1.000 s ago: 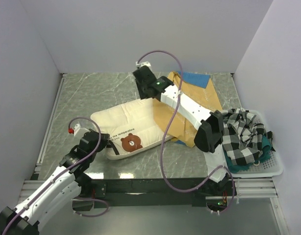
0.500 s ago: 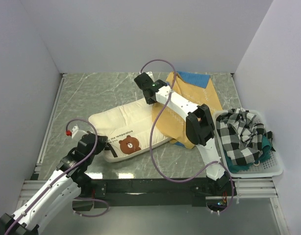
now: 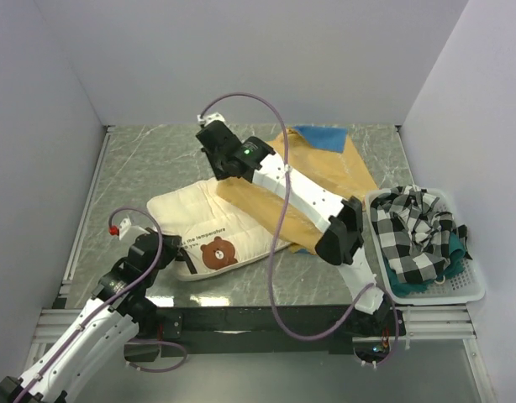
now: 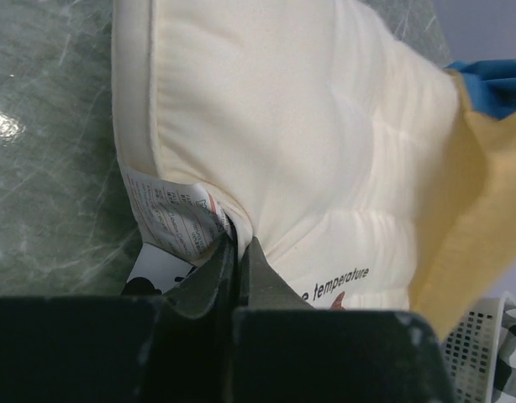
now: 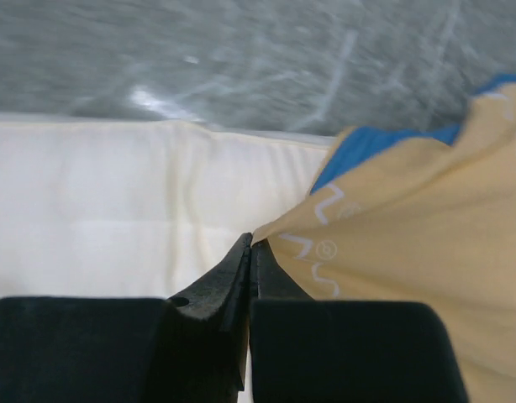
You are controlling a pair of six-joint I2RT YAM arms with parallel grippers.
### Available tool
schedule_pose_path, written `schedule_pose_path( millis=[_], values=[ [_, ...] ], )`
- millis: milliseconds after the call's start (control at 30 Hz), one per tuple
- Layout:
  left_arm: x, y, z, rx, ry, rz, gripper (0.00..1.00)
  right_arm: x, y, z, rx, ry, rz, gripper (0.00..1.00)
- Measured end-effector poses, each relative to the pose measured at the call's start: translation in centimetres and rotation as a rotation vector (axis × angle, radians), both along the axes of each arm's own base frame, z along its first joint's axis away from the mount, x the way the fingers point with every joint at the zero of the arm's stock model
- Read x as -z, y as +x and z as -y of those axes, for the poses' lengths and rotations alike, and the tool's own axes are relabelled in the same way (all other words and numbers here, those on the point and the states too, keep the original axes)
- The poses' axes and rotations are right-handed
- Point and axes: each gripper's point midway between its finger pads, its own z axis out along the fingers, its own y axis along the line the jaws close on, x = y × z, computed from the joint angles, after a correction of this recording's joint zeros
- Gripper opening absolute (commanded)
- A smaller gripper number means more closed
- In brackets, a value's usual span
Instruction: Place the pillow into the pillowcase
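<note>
The cream pillow [image 3: 199,214] lies on the table with its bear print [image 3: 223,253] at the near edge. My left gripper [image 3: 182,252] is shut on the pillow's near-left corner [image 4: 308,143], beside the care label [image 4: 170,214]; its fingertips [image 4: 239,243] pinch the seam. The mustard pillowcase [image 3: 325,189] is spread to the right, lapping over the pillow's right end, with blue showing at its far side [image 3: 323,136]. My right gripper [image 3: 224,172] is shut on the pillowcase's left edge [image 5: 409,252], above the pillow [image 5: 115,218].
A white basket [image 3: 460,294] at the right edge holds a black-and-white checked cloth [image 3: 418,231] and a teal one. Grey walls close off the left, far and right sides. The right forearm stretches diagonally over the pillowcase.
My right gripper has shut on the pillowcase edge and carried it left over the pillow. The left gripper has drawn the pillow slightly toward the near left.
</note>
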Motion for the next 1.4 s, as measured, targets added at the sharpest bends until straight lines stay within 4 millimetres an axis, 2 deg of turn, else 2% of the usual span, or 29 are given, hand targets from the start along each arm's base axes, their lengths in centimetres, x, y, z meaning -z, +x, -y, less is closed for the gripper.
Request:
schedule_pose_path(
  millis=[67,167,233,267,300,367,400,433,467,567,667,800,833,900,967,1033,1067,1100,1167,1200,1267,1400],
  values=[
    [0.4,-0.2,-0.2,-0.004,0.011,-0.014,0.01,-3.3,-2.3,-2.4,-0.068,0.073,0.032,0.00],
    [0.3,-0.2,-0.5,-0.014,0.019,-0.013,0.01,-6.2,-4.8,-3.8,-0.133,0.145,0.048,0.00],
    [-0.5,-0.2,-0.8,-0.028,0.017,0.005,0.01,-6.8,-5.6,-3.5,-0.145,0.162,0.046,0.00],
    [-1.1,-0.1,-1.0,-0.038,0.016,0.016,0.01,-6.5,-5.5,-3.2,-0.138,0.163,0.041,0.05],
    [-2.0,0.0,-1.3,-0.053,0.014,0.036,0.01,-5.9,-5.3,-2.7,-0.127,0.158,0.033,0.19],
    [-4.1,0.0,-1.9,-0.085,0.007,0.070,0.01,-4.2,-4.5,-1.5,-0.092,0.140,0.011,0.36],
    [-5.4,0.1,-2.2,-0.106,-0.001,0.095,0.01,-2.8,-4.1,-0.7,-0.072,0.123,-0.009,0.52],
    [-6.9,0.2,-2.6,-0.130,-0.019,0.121,0.01,-1.6,-3.6,0.2,-0.049,0.105,-0.028,0.61],
    [-8.0,0.2,-2.9,-0.150,-0.030,0.140,0.01,-0.4,-3.2,1.2,-0.027,0.087,-0.046,0.75],
    [-9.1,0.1,-4.0,-0.215,-0.040,0.159,0.01,2.1,-2.9,4.1,0.026,0.049,-0.081,0.89],
    [-8.2,-0.2,-4.6,-0.247,-0.035,0.133,0.01,2.1,-4.1,7.7,0.082,0.052,-0.073,0.91],
    [-6.8,-0.5,-5.2,-0.277,-0.027,0.110,0.01,-1.4,-8.2,12.2,0.146,0.206,0.015,0.94],
    [-6.7,-0.5,-5.2,-0.279,-0.026,0.108,0.01,-2.0,-9.2,12.9,0.154,0.253,0.044,0.94],
    [-6.6,-0.5,-5.3,-0.283,-0.026,0.107,0.01,-2.0,-12.0,14.2,0.167,0.352,0.097,0.94],
    [-6.6,-0.5,-5.3,-0.286,-0.022,0.106,0.01,0.5,-15.0,14.6,0.159,0.401,0.082,0.93],
    [-6.5,-0.5,-5.3,-0.286,-0.014,0.102,0.01,4.0,-17.5,14.8,0.149,0.422,0.053,0.94],
    [-6.4,-0.4,-5.4,-0.285,-0.006,0.099,0.01,6.0,-18.7,15.0,0.154,0.424,0.040,0.93],
    [-6.3,-0.4,-5.4,-0.283,0.004,0.096,0.01,8.9,-20.0,15.4,0.156,0.405,0.010,0.94],
    [-6.2,-0.4,-5.4,-0.282,0.017,0.090,0.01,13.1,-22.2,16.5,0.159,0.352,-0.033,0.95],
    [-6.1,-0.3,-5.4,-0.282,0.020,0.089,0.01,14.5,-23.1,17.0,0.162,0.336,-0.043,0.96],
    [-6.1,-0.3,-5.4,-0.280,0.027,0.087,0.01,15.9,-24.2,17.6,0.168,0.335,-0.047,0.98],
    [-6.2,-0.3,-5.4,-0.276,0.033,0.091,0.01,15.0,-24.1,15.9,0.193,0.435,-0.008,1.00]
  ],
)
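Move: The right hand grips the pillowcase's mouth edge; the case's near edge, its next goal, lies roughly 18 cm back, 19 cm right and 18 cm below. The pillow's middle is some 13 cm back, 2 cm left and 15 cm below that hand, its bear print about 20 cm back, 2 cm left and 16 cm below. For the left hand, still gripping the pillow's label end, the near edge is about 35 cm right, level ahead and 12 cm below. Right hand pulls pillowcase up and back, releases, sweeps some 20 cm back, down, right; left lifts held pillow. ##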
